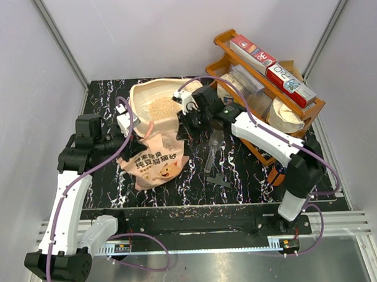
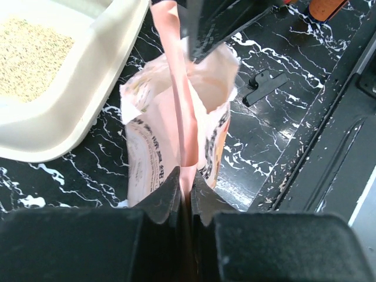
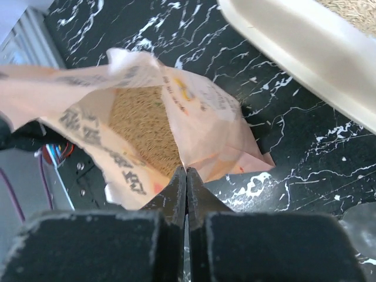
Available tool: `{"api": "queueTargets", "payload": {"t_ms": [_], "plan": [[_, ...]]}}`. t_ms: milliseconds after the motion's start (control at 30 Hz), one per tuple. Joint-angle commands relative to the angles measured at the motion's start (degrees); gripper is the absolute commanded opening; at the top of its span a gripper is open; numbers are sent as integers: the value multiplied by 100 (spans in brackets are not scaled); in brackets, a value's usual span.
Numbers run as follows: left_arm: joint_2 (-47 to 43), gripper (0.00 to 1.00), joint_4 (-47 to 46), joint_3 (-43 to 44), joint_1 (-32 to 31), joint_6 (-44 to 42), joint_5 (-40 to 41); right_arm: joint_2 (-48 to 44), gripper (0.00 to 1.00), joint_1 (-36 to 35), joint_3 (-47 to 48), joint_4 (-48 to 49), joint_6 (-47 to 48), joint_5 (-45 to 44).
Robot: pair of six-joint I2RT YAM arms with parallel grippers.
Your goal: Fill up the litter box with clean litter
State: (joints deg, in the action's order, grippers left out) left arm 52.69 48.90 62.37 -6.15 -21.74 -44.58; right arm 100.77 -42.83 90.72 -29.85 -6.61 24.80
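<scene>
The cream litter box lies at the back of the table with a pile of clean litter in it. In front of it stands the pink printed bag, its mouth held apart. My left gripper is shut on a pink strip of the bag's rim. My right gripper is shut on the opposite rim of the bag. More tan litter shows inside the bag. The litter box's wall is just behind the bag, and its wall also crosses the right wrist view's top right.
A brown wooden rack with boxes stands at the back right. A black clip and a grey tool lie on the black marbled table right of the bag. An orange object sits by the right arm.
</scene>
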Motion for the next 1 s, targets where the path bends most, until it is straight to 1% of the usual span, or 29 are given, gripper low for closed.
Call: {"api": "queueTargets", "payload": {"t_ms": [0,200,233,300,333,400,433,500,533,567,600,633,667,733,967], "plan": [[-171,0,-654,522,-35,-691,-218,-769,0,2,-308,251,625,973],[-136,0,-803,259,-35,-780,-314,-673,1,292,-844,505,539,1334],[-127,0,-838,241,-44,-745,-358,-664,7,432,-906,637,390,1430],[-101,0,-961,171,-35,-604,-367,-673,26,599,-977,708,301,1589],[-92,0,-997,153,-53,-543,-359,-742,42,766,-986,726,292,1825],[-101,0,-1102,144,-61,-358,-359,-883,50,960,-1064,761,327,2081],[-101,0,-1111,144,-70,-323,-359,-1093,55,1039,-1134,787,493,2360],[-92,0,-1137,144,-79,-244,-350,-1357,59,1128,-1467,822,878,2564],[-92,0,-1138,144,-79,-243,-341,-1654,60,1128,-1634,857,1351,2661],[-101,0,-1138,135,-79,-217,-332,-1796,64,1128,-1819,919,1573,2732],[-109,0,-1129,118,-79,-200,-332,-1911,65,1128,-2160,980,1758,2828],[-118,0,-1137,100,-79,-182,-332,-2069,67,1128,-2303,1076,2090,2855],[-136,0,-1138,91,-79,-130,-332,-2088,68,1110,-2417,1103,2224,2873],[-153,0,-1138,39,-79,-77,-332,-2053,69,1075,-2594,1243,2383,2820],[-189,0,-1173,-49,-88,64,-306,-1746,72,750,-2735,2114,2313,2399]]}}
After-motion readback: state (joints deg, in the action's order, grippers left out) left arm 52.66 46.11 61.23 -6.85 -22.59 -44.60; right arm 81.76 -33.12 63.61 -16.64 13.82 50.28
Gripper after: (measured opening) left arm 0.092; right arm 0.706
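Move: The right hand's shut fingers already pinch the rim of the litter bag, whose middle lies about 8 cm left, 9 cm back and 7 cm below. The litter box is some 12 cm ahead, 4 cm left and 12 cm lower; the scoop lies roughly 12 cm right, 5 cm back and 14 cm down. From the left hand, still gripping the bag's top strip, the bag's middle is around 7 cm right, 7 cm back and 9 cm below. The right hand tugs the bag rim back about 3 cm, opens to release it, and withdraws right about 7 cm. ##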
